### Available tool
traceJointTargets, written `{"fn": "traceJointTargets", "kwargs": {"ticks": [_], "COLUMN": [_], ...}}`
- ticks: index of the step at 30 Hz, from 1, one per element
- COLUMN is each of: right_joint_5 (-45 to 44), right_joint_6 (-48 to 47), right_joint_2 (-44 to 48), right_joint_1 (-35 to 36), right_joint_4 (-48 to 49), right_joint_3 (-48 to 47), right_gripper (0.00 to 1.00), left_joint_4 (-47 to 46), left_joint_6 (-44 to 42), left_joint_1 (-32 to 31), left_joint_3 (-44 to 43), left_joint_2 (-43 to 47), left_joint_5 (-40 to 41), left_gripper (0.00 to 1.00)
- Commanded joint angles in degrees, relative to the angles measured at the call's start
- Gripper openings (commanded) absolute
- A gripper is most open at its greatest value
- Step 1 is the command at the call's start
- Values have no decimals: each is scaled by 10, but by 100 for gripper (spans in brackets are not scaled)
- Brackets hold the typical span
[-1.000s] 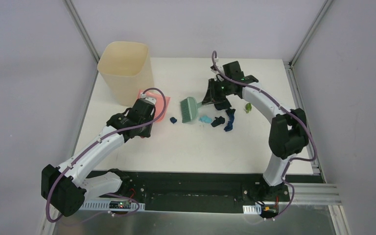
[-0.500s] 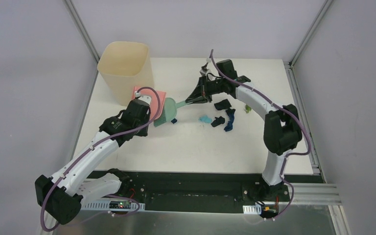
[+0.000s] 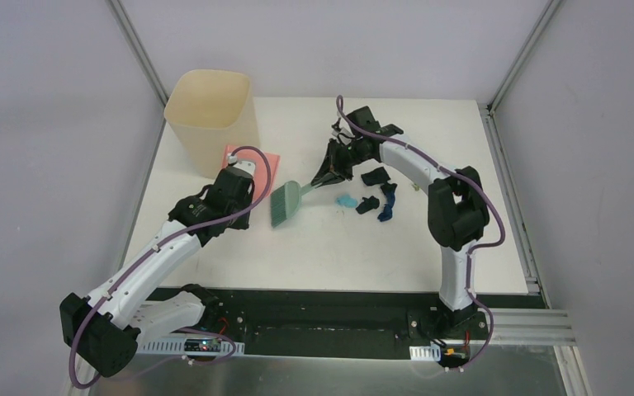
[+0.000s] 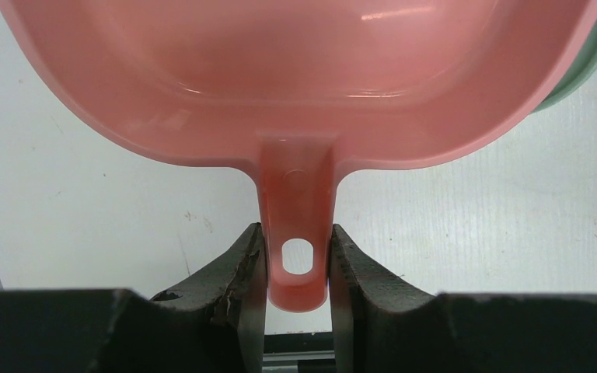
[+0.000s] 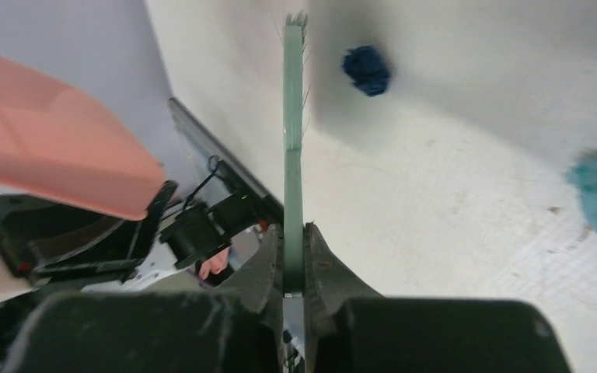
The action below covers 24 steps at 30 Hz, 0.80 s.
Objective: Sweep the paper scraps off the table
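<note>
My left gripper [image 3: 243, 188] is shut on the handle of the pink dustpan [image 3: 257, 162]. The left wrist view shows the handle [image 4: 296, 225] clamped between the fingers [image 4: 245, 268], with the pan [image 4: 303, 78] empty. My right gripper [image 3: 325, 173] is shut on the teal brush [image 3: 286, 203], whose head lies just right of the dustpan. In the right wrist view the brush [image 5: 293, 140] is edge-on, with a dark blue scrap [image 5: 366, 70] beside its tip. A light blue scrap [image 3: 346, 200], two black scraps [image 3: 375, 176] [image 3: 368, 205] and a dark blue scrap [image 3: 388, 202] lie right of the brush on the table [image 3: 322, 247].
The tall cream bin [image 3: 212, 115] stands at the back left, just behind the dustpan. Metal frame posts run along both sides of the table. The black front edge [image 3: 322, 309] carries both arm bases.
My right gripper has swung left with the brush, moving its head left and nearer, up to the dustpan. The small dark blue wad is now hidden in the top view. The left arm shifted slightly.
</note>
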<state>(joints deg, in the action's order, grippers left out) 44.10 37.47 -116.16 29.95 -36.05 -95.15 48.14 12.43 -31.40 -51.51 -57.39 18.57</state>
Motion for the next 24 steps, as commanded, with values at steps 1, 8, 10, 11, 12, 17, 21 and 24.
{"fn": "traceJointTargets", "kwargs": {"ticks": [1, 8, 10, 11, 12, 17, 21, 24], "right_joint_5": [-118, -211, -204, -198, -195, -177, -146, -100], "right_joint_6": [-54, -56, -55, -55, -55, -80, -128, -164], "right_joint_2": [40, 78, 96, 109, 123, 181, 211, 253], "right_joint_1": [1, -20, -42, -55, -71, -157, -201, -212], "right_joint_4": [-74, -107, -110, -111, -112, -138, -175, -172], "right_joint_3": [-24, 6, 23, 33, 43, 86, 98, 111], "right_gripper": [0, 0, 0, 0, 0, 0, 0, 0], "left_joint_4": [-21, -22, -22, -23, -25, -28, -29, -22], "left_joint_6": [-2, -8, -8, -9, -11, -26, -42, -49], "left_joint_1": [4, 4, 4, 4, 4, 4, 3, -11], "left_joint_3": [-9, -12, -13, -13, -12, -21, -34, -44], "left_joint_2": [0, -19, -24, -26, -28, -64, -117, -159], "left_joint_5": [10, -1, -6, -10, -15, -51, -116, -172], "left_gripper": [0, 0, 0, 0, 0, 0, 0, 0]}}
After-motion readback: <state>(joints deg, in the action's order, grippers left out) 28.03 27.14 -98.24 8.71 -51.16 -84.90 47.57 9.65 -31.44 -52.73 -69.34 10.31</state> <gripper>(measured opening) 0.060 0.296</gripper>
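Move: My right hand holds the brush. The light-blue scrap beside the pile is about 9 cm to its right, level ahead, roughly 11 cm below. Around it lie a near black scrap 15 cm right and 2 back, and a far black scrap 16 right and 6 ahead. The navy scrap under the brush is 8 cm left and 1 ahead. From my left hand, holding the dustpan, the light-blue scrap is 30 cm right and 11 ahead. My right hand keeps its grip on the brush, dips about 2.5 cm by the dustpan, then sweeps quickly right, nearly 20 cm in all, up to the pile, rising some 4 cm from its lowest point. The wrist turns clockwise and tips the brush end further down as I drag the navy scrap along. Late on, my left hand lowers the dustpan about 4 cm and a little right, tilting its nose down. ##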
